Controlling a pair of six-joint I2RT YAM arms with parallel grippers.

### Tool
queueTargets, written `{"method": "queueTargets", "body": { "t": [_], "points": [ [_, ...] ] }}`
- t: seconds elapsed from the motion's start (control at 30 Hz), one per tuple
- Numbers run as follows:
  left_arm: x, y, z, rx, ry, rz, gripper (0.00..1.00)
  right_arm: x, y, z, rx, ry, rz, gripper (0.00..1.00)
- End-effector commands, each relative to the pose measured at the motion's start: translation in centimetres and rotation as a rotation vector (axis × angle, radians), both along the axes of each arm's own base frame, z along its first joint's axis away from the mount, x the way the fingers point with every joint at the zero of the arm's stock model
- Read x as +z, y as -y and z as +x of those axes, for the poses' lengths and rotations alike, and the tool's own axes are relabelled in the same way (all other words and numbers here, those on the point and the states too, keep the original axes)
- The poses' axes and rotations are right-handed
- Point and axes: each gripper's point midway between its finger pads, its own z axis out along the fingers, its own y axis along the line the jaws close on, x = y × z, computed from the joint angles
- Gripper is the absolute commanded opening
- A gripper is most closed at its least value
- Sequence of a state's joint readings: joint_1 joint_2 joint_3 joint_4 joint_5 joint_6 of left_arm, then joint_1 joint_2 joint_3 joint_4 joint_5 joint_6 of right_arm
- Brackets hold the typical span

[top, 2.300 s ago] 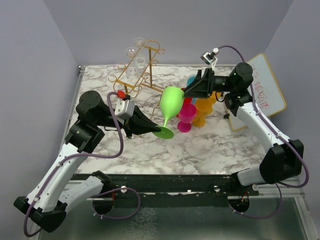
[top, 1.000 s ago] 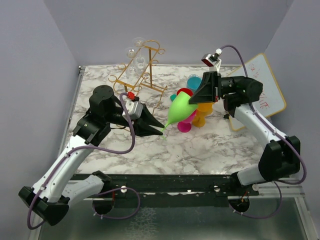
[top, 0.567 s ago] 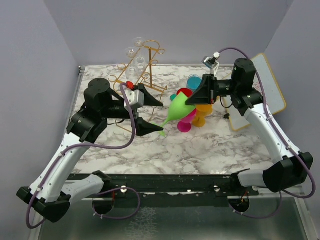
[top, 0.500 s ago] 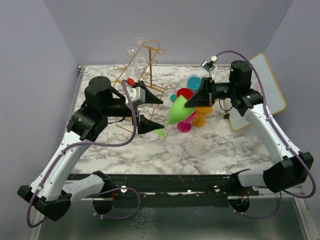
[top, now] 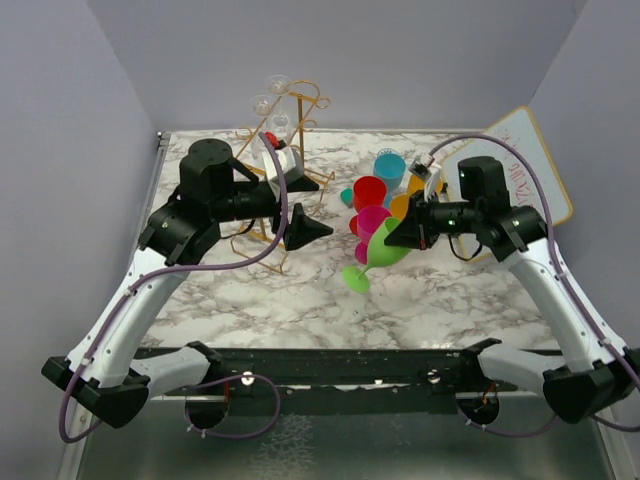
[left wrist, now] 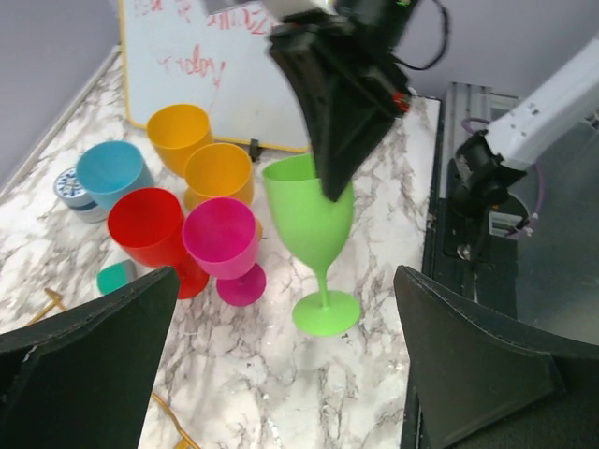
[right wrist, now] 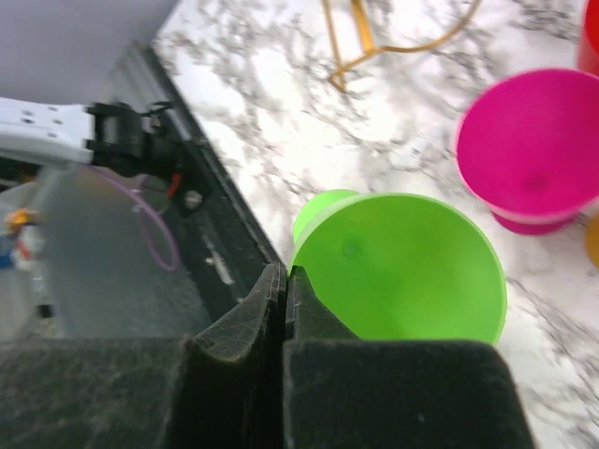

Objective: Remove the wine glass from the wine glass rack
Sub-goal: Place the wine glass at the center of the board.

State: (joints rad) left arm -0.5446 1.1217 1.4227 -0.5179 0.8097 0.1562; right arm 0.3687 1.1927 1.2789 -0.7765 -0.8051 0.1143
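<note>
The gold wire wine glass rack (top: 296,128) stands at the back left with clear glasses (top: 272,92) hanging on its hooks. A green wine glass (top: 384,246) is in front of the coloured cups, tilted in the top view, its foot (top: 357,280) still held above the marble. My right gripper (top: 394,238) is shut on the rim of this green glass (right wrist: 412,271), one finger inside the bowl and one outside (right wrist: 284,281). My left gripper (top: 314,206) stands wide open near the rack's base, well apart from the green glass (left wrist: 309,217), with nothing between its fingers (left wrist: 285,277).
A red cup (top: 369,190), a pink goblet (top: 373,222), a blue cup (top: 390,165) and orange cups (top: 400,206) cluster just behind the green glass. A whiteboard (top: 525,170) leans at the right. The rack's wire base (right wrist: 374,42) lies near the left arm.
My left gripper opened, let go of the green glass's stem and drew back toward the rack. My right gripper carried the glass down and toward the front.
</note>
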Motion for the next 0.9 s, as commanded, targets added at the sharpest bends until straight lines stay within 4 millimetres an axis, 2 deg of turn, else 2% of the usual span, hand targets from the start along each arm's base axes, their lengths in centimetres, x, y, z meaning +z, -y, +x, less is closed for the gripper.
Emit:
{"method": "queueTargets", "body": {
  "t": [0.0,0.23,0.4,0.5,0.63,0.73,0.87],
  "points": [
    [1.3,-1.0,2.3,0.165,-0.007,-0.006,0.99,-2.3,3.0,0.4,-0.114,0.146,-0.18,0.0],
    [2.6,-1.9,3.6,0.272,-0.015,-0.028,0.99,-2.9,2.6,0.5,-0.075,0.282,-0.273,0.01],
    [2.2,-2.6,5.6,0.371,-0.093,-0.006,0.99,-3.7,1.9,0.0,-0.047,0.379,-0.343,0.0],
    [2.5,-3.5,6.7,0.43,-0.138,-0.03,0.99,-4.4,1.5,-0.4,-0.012,0.408,-0.352,0.01],
    [3.6,-5.0,8.0,0.497,-0.218,-0.056,0.99,-6.2,1.3,-0.8,0.041,0.423,-0.388,0.01],
    [4.3,-6.8,9.2,0.574,-0.216,-0.079,0.99,-6.6,0.6,-1.3,0.103,0.47,-0.36,0.0],
    [3.8,-8.8,10.8,0.643,-0.239,-0.082,0.99,-6.6,-0.4,-1.6,0.169,0.529,-0.328,0.01]
  ]
}}
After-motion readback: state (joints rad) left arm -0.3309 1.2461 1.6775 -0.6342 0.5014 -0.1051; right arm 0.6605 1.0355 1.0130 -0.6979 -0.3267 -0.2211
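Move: The right hand holds the tilted green wine glass by its rim; the bare marble it is bound for lies about 26 cm below, almost straight underneath. The pink glass stands 8 cm ahead and 2 cm left of that hand, the red one 14 ahead and 4 left, the nearer orange one 10 ahead and 6 right, all some 17 cm lower. From the left hand, that marble spot is about 12 cm right, level fore-and-aft and 37 below; the rack's middle is 16 ahead, 9 left and 17 below. Still pinching the green glass's rim between shut fingers, the right hand eases slightly right, then sinks about 8 cm in all towards the marble in front of the pink glass, tipping its fingers steeply down to right the glass. The empty left hand stays wide open and withdraws forward, left and a little up towards the rack, swinging some 30 degrees counter-clockwise. ##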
